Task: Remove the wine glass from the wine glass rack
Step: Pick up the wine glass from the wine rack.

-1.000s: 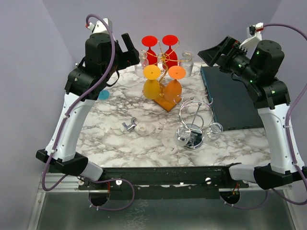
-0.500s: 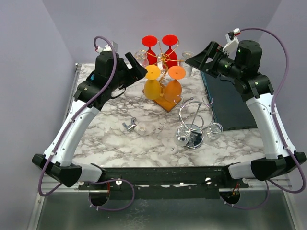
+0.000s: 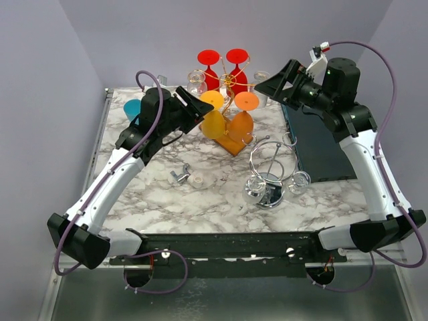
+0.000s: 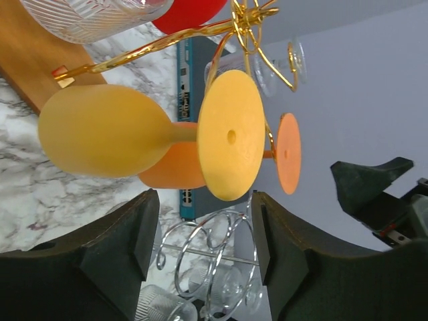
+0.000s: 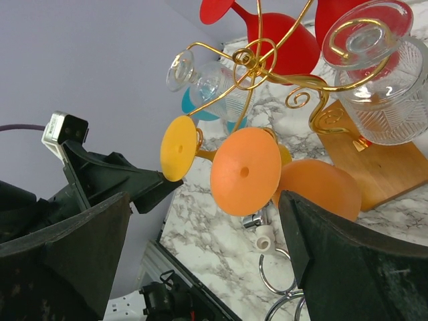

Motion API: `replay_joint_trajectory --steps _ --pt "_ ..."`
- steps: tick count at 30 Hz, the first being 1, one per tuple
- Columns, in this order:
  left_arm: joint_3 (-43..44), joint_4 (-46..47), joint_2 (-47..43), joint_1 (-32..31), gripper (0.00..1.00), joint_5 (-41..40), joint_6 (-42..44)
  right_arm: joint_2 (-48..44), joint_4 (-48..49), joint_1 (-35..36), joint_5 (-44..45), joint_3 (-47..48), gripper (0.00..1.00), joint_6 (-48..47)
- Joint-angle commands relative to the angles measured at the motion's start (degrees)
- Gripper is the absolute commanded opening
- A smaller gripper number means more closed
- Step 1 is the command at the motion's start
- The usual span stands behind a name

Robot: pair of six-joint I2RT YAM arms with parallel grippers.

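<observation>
A gold wire wine glass rack [image 3: 229, 81] on a wooden base stands at the back centre, with coloured glasses hung upside down on it. The yellow wine glass [image 3: 212, 118] hangs on its left side and an orange one [image 3: 242, 120] on its right. My left gripper [image 3: 194, 105] is open, just left of the yellow glass. In the left wrist view the yellow foot [image 4: 231, 137] sits just above the gap of the gripper [image 4: 204, 234], touching neither finger. My right gripper [image 3: 271, 83] is open at the rack's right; the orange foot [image 5: 245, 171] lies ahead of it [image 5: 204, 247].
Two red glasses [image 3: 223, 65] and clear glasses [image 3: 196, 81] hang at the rack's back. A silver ring rack [image 3: 271, 167] with clear glasses stands front right. A dark teal box [image 3: 321, 137] lies at the right, a teal cup [image 3: 132, 108] at the back left, and small fittings [image 3: 188, 178] in the middle.
The left arm has swung right and down until its gripper reached the yellow glass, and its jaws have narrowed. The right gripper has moved left toward the rack, still wide open.
</observation>
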Motion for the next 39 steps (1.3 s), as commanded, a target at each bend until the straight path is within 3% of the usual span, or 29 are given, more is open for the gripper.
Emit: replay_joint_trajectory --steps 1,14,29,39 --pt "-2.6 8.9 -2.2 0.5 0.61 2.7 -4.5 -1.6 1.7 0.2 -0.8 -1.0 1.0 0.6" --pt "-5.3 13.4 -1.1 2.0 0.43 5.7 -8.0 -3.0 1.7 0.2 0.2 -1.8 0.99 0.7" --pt "-6.5 15.8 -0.1 3.6 0.35 7.0 -9.8 -3.3 2.0 0.2 0.9 -2.3 0.99 0.9" --pt "-6.5 16.4 0.7 4.2 0.2 8.7 -10.7 -3.7 2.1 0.2 1.4 -2.6 0.99 1.0"
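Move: Just beyond the left fingertips hangs the foot disc of the upside-down yellow wine glass: about 4 cm ahead of that hand, 3 cm right and 1 cm higher. The orange glass's foot is level with it, some 11 cm farther right. A clear glass stands roughly 10 cm ahead of the left hand and 3 cm to its left. From the right hand, the yellow foot lies about 18 cm left, 1 cm ahead and 5 cm below. Rising nearly 2 cm with a slight shift right, then easing forward about 2 cm, the left hand comes onto the near rim of the yellow glass's foot. It rolls its left side down by some 15 degrees while the fingers close from well open to a narrow gap, one on each side of the disc, starting a pinch. ##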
